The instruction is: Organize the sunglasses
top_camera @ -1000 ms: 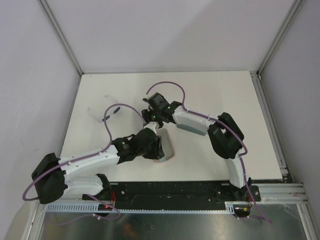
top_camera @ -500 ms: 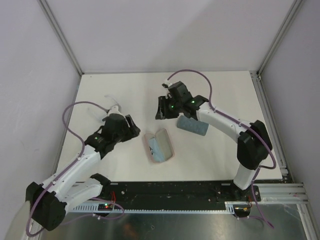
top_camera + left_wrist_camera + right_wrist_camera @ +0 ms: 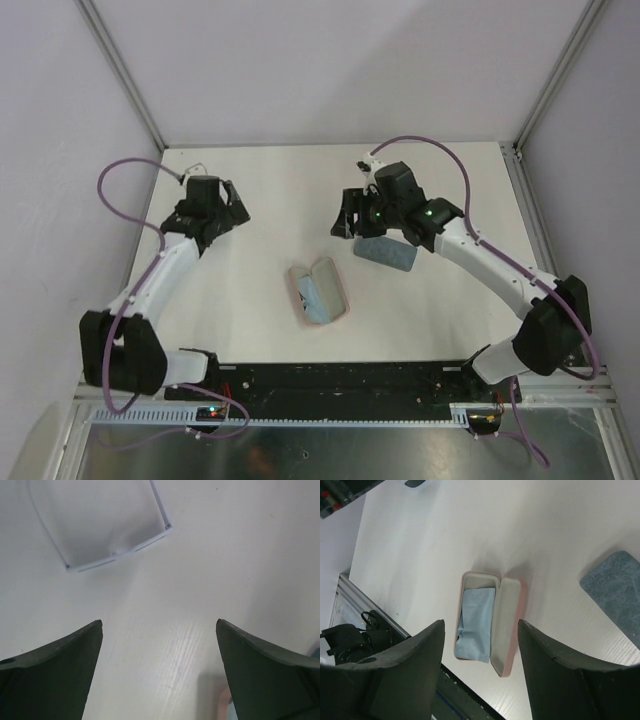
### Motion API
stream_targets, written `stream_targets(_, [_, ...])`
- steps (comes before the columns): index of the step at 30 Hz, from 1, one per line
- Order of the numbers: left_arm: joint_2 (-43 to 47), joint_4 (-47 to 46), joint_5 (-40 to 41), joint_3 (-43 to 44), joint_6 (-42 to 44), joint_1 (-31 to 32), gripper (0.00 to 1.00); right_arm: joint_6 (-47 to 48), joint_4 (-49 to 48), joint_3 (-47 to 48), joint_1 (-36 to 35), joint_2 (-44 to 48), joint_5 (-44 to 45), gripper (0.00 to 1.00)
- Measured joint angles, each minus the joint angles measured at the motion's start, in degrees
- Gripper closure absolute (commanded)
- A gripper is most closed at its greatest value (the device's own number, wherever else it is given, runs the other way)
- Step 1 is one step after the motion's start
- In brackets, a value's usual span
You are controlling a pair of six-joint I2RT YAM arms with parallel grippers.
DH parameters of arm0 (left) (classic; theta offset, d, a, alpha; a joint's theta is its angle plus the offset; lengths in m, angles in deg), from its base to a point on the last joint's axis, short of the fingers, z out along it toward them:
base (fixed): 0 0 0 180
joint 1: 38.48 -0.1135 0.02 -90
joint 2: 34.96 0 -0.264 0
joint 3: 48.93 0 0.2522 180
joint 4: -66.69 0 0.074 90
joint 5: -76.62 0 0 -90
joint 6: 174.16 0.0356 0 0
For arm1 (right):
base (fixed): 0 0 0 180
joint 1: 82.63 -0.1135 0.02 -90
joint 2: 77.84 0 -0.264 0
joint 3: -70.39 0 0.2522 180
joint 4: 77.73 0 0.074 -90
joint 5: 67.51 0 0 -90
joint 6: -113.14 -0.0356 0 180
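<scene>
The white-framed sunglasses (image 3: 115, 555) lie on the table with their arms unfolded, just ahead of my left gripper (image 3: 159, 622). That gripper (image 3: 212, 205) hovers at the far left of the table, wide open and empty. In the top view it covers most of this pair. My right gripper (image 3: 480, 622) is open and holds nothing. It hangs high over the middle of the table (image 3: 352, 215), above the grey-blue case. I cannot see the dark-framed pair in any view.
An open pink case (image 3: 318, 292) with a light blue cloth (image 3: 476, 625) inside lies near the table's front centre. A shut grey-blue case (image 3: 385, 252) lies to its right, under the right forearm. Frame posts and walls ring the table.
Both grippers have left the pink case, which now lies open. The left arm swung to the far left and opened wide. The right arm drew back to the right and opened wider.
</scene>
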Motion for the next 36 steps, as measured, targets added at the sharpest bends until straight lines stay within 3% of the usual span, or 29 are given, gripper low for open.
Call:
stream_targets(9, [-18.2,0.8,-6.3,10.9,16.9,-2.5,0.05,1.0,2.1,-3.0,4.4,6.0,-3.3,0.34])
stream_targets(18, [-30.9,2.0,-8.2,17.0,21.2,-6.0,0.06,2.6,3.7,-4.4,6.8,10.0,-5.8,0.34])
stream_targets(23, [-35.3,2.0,-8.0,19.5,21.5,-6.6,0.13,3.0,4.2,-5.9,7.2,11.6,-6.6,0.34])
stream_targets(25, [-36.5,2.0,-8.1,19.7,21.5,-7.0,0.24,3.0,4.5,-6.4,7.3,12.0,-6.9,0.35])
stream_targets(33, [-38.9,3.2,-8.8,20.5,20.6,-8.0,0.88,3.1,4.9,-7.4,7.8,12.5,-7.7,0.36])
stream_targets(36, [-39.5,3.8,-10.1,21.4,19.9,-8.0,0.98,3.2,4.9,-7.7,7.8,12.5,-7.7,0.36])
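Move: The white sunglasses lie ahead of the open left hand and to its left, some 9 cm farther out and about 8 cm left, roughly 14 cm below. The open pink case with the blue cloth is about 10 cm back and 23 cm to the right of that hand, at table height too. From the right hand the sunglasses are about 15 cm ahead and 40 cm to the left, some 21 cm below. Down and forward goes the left hand to the white sunglasses, sinking about 13 cm while reaching out some 8 cm and a little left, its fingers tipping farther down and turning slightly clockwise. Low over the table the wide-open fingers close on the front bar near the nose bridge. The right hand, open and empty, draws off about 6 cm right and a little back, away from the pink case. ##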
